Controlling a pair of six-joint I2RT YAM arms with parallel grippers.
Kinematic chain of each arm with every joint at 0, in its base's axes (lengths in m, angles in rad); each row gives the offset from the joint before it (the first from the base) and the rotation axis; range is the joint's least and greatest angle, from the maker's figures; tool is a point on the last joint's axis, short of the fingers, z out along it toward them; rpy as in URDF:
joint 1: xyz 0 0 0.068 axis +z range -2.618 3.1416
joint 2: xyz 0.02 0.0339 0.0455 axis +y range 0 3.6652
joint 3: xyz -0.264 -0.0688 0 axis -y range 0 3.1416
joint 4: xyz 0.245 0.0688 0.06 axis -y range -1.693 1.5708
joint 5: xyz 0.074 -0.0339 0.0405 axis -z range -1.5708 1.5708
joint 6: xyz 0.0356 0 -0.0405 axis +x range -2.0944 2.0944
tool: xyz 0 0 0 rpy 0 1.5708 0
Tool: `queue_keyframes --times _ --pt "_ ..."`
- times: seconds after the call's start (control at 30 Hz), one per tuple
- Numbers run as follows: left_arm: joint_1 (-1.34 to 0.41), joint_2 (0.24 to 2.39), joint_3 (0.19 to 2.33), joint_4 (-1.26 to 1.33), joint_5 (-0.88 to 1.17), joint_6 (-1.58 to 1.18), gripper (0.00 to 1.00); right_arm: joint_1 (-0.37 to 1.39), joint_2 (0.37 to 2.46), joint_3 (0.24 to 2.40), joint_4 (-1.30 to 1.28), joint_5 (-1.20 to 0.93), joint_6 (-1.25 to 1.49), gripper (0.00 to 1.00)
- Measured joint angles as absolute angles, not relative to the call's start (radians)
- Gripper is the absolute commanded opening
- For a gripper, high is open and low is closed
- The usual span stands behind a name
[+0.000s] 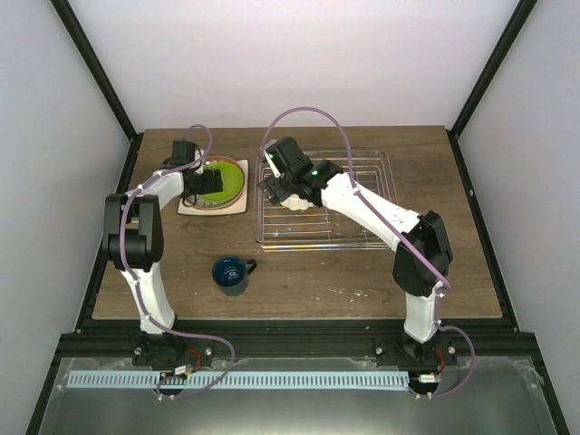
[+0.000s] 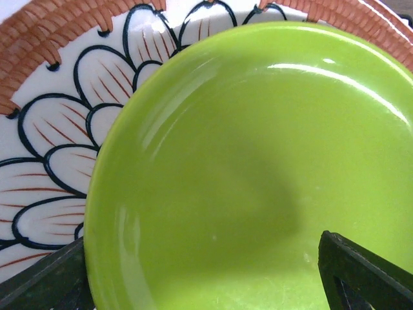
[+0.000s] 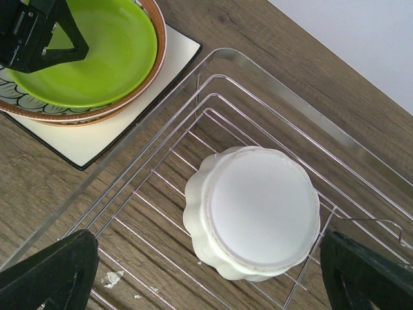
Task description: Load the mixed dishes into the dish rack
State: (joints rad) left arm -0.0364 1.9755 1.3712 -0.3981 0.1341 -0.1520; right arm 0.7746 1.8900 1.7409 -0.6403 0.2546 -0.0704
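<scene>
The lime-green plate [image 1: 222, 179] [image 2: 258, 181] lies on the beige floral plate [image 2: 58, 129], and both rest on the white square plate [image 1: 210, 207] [image 3: 97, 139] at the table's back left. My left gripper [image 1: 201, 186] [image 2: 206, 284] hovers open just above the green plate, touching nothing. A small white scalloped bowl [image 3: 255, 210] [image 1: 297, 201] sits upside down in the left part of the silver wire dish rack [image 1: 362, 195] [image 3: 168, 155]. My right gripper [image 1: 288, 184] [image 3: 210, 274] stands open above it, apart from it. The dark blue mug [image 1: 233, 275] stands upright in front, handle to the right.
White crumbs [image 3: 113, 279] lie on the wooden table [image 1: 362, 281] under the rack's near-left corner. Black frame posts and white walls enclose the table. The left gripper [image 3: 39, 32] shows in the right wrist view over the green plate [image 3: 90, 51].
</scene>
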Motion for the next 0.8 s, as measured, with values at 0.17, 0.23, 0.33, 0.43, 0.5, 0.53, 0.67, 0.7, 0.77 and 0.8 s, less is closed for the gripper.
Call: queue_keyframes --times 0.17,0.23,0.33,0.43,0.5,0.53,0.67,0.7,0.77,0.8 --pt "-0.036 1.979 1.375 -0.401 0.135 -0.155 0.72 0.774 1.891 1.741 -0.643 0.255 -0.071 0.94" --pt "-0.035 1.984 1.375 -0.393 0.138 -0.156 0.55 0.774 1.892 1.741 -0.643 0.255 -0.071 0.94" --pt "-0.033 1.993 1.372 -0.369 0.149 -0.16 0.35 0.774 1.896 1.741 -0.643 0.257 -0.072 0.93" --pt "-0.03 1.996 1.366 -0.353 0.175 -0.162 0.23 0.774 1.899 1.741 -0.643 0.259 -0.074 0.94" --pt "-0.025 1.996 1.359 -0.344 0.19 -0.172 0.18 0.774 1.901 1.741 -0.643 0.261 -0.075 0.94" --pt "-0.02 1.996 1.357 -0.34 0.202 -0.176 0.16 0.773 1.901 1.741 -0.643 0.262 -0.076 0.94" --pt "0.003 1.995 1.342 -0.321 0.253 -0.188 0.11 0.773 1.901 1.741 -0.643 0.262 -0.085 0.94" --pt "0.009 1.993 1.338 -0.318 0.264 -0.191 0.09 0.773 1.901 1.741 -0.643 0.262 -0.088 0.93" --pt "0.019 1.988 1.328 -0.315 0.279 -0.2 0.06 0.773 1.901 1.741 -0.643 0.262 -0.093 0.94" --pt "0.024 1.985 1.324 -0.314 0.29 -0.204 0.04 0.773 1.902 1.741 -0.643 0.262 -0.093 0.94"
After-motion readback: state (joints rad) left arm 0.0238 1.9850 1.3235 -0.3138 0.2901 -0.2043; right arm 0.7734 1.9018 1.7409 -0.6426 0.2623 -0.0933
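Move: The green plate's middle lies about 4 cm right of the left gripper, 2 cm ahead and 2 cm below; its left rim is already between the open fingers. The patterned dish beneath centres 2 cm right, 1 cm ahead and 4 cm down; the mug is some 26 cm back, 10 cm right and 3 cm lower. From the right hand, the green plate is about 20 cm left, 10 cm ahead and 18 cm below. Shut the left gripper from wide open onto the green plate's left rim, one finger outside and the other inside, easing about 0.5 cm down and slightly forward as the fingers begin to close. Let the outer finger bring the rim across to the right, then pinch it, rolling the wrist some 10 degrees so the fingertips swing right while the hand eases back almost to its starting spot. ##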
